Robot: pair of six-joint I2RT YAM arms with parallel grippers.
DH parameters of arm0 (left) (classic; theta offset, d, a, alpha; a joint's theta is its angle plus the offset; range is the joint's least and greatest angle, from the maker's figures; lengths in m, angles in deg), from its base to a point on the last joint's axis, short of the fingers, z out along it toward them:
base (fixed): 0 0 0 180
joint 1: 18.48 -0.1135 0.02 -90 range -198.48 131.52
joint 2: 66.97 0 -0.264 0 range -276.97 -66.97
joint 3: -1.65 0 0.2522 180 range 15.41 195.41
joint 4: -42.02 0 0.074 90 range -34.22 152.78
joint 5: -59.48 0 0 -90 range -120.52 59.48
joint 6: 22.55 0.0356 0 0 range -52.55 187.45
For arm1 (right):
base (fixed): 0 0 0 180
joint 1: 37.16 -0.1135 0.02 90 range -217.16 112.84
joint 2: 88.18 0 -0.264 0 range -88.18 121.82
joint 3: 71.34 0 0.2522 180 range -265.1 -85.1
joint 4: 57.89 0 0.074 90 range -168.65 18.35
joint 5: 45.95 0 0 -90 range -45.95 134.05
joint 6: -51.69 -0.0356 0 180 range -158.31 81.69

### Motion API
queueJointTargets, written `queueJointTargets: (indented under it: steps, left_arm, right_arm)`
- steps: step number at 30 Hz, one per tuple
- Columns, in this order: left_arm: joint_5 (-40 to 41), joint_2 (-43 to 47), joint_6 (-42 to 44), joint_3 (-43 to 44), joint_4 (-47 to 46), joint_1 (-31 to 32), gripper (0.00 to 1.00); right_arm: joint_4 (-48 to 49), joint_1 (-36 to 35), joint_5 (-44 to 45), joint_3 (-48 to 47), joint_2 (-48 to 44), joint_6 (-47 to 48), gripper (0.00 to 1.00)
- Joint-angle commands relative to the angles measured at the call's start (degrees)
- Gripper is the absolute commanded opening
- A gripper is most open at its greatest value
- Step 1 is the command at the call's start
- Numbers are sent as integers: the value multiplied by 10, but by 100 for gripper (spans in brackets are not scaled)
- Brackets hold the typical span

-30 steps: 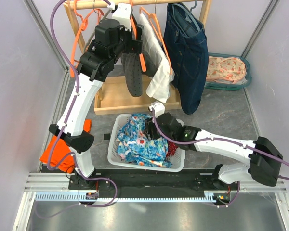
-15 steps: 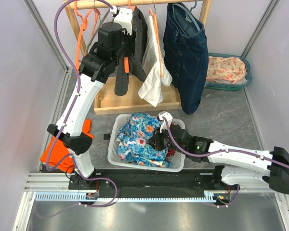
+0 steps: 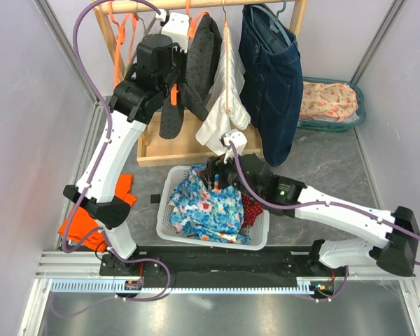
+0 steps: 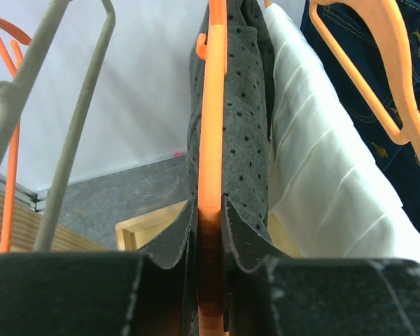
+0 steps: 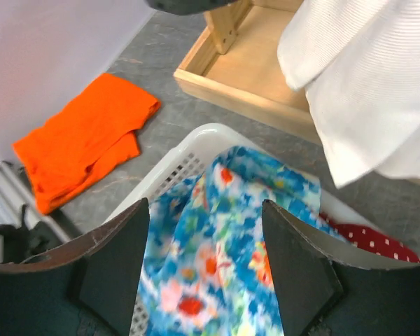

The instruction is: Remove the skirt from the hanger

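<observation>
The skirt [image 3: 199,59] is dark grey with black dots and hangs on an orange hanger [image 3: 175,93] at the rail, tilted out to the left. My left gripper [image 3: 178,73] is at its side. In the left wrist view the gripper [image 4: 210,210] is shut on the hanger [image 4: 211,140], with the skirt [image 4: 245,119] draped along both sides of the bar. My right gripper [image 3: 213,171] hovers open over the white basket [image 3: 164,203]. In the right wrist view this gripper [image 5: 204,206] holds nothing, and a blue floral garment [image 5: 217,231] lies below it.
A white garment [image 3: 224,105] and dark jeans [image 3: 273,77] hang to the right of the skirt. The wooden rack base [image 3: 189,143] sits behind the basket. An orange cloth [image 3: 84,224] lies on the floor at left. A teal tray [image 3: 329,101] stands at right.
My left gripper has shut on the orange hanger, and the skirt has swung to the left. My right gripper rose from the basket toward the rack and opened.
</observation>
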Motion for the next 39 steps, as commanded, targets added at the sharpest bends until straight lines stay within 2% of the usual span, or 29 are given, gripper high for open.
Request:
queueJointTargets:
  steps: [1,7,14,16,20,27,32,39]
  left_arm:
    - [10,34,28,-2,-39,1,13]
    - [11,58,45,-38,-64,0,2]
    - [8,71,57,-47,-77,0,2]
    - [5,73,58,-34,-78,0,2]
    - [0,68,62,0,-78,1,2]
    - [-36,98,58,19,-78,2,2]
    - [-57,127,45,16,-67,5,2]
    - [-84,167,32,2,-56,14,2]
  right_arm:
    - [40,9,22,-2,71,51,73]
    - [67,30,1,24,119,44,66]
    - [72,33,-69,122,40,-44,33]
    - [77,32,-78,149,26,-67,27]
    - [101,32,-75,221,18,-113,25]
    - [104,53,-32,254,81,-157,27]
    - [96,119,-14,257,132,-143,25]
    - [78,158,-39,257,107,-108,26]
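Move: The right hand is open above the basket. The middle of the blue floral cloth lies about 21 cm below it, 2 cm back and 3 cm left; the red dotted cloth is some 11 cm to its right, 3 cm back and as low. The left hand grips the orange hanger: the rod is roughly 14 cm ahead and 10 cm up, the grey dotted skirt 5 cm ahead, 6 cm right, 10 cm below. The right fingers close on the blue floral cloth as the hand drops about 12 cm and draws back; still nearly shut, they press down to 22 cm below their start, swinging right, then forward, beside the red dotted cloth, wrist tipping down some 25 degrees. Keeping its grip, the left hand pauses, then draws the orange hanger up and back from the rod. ##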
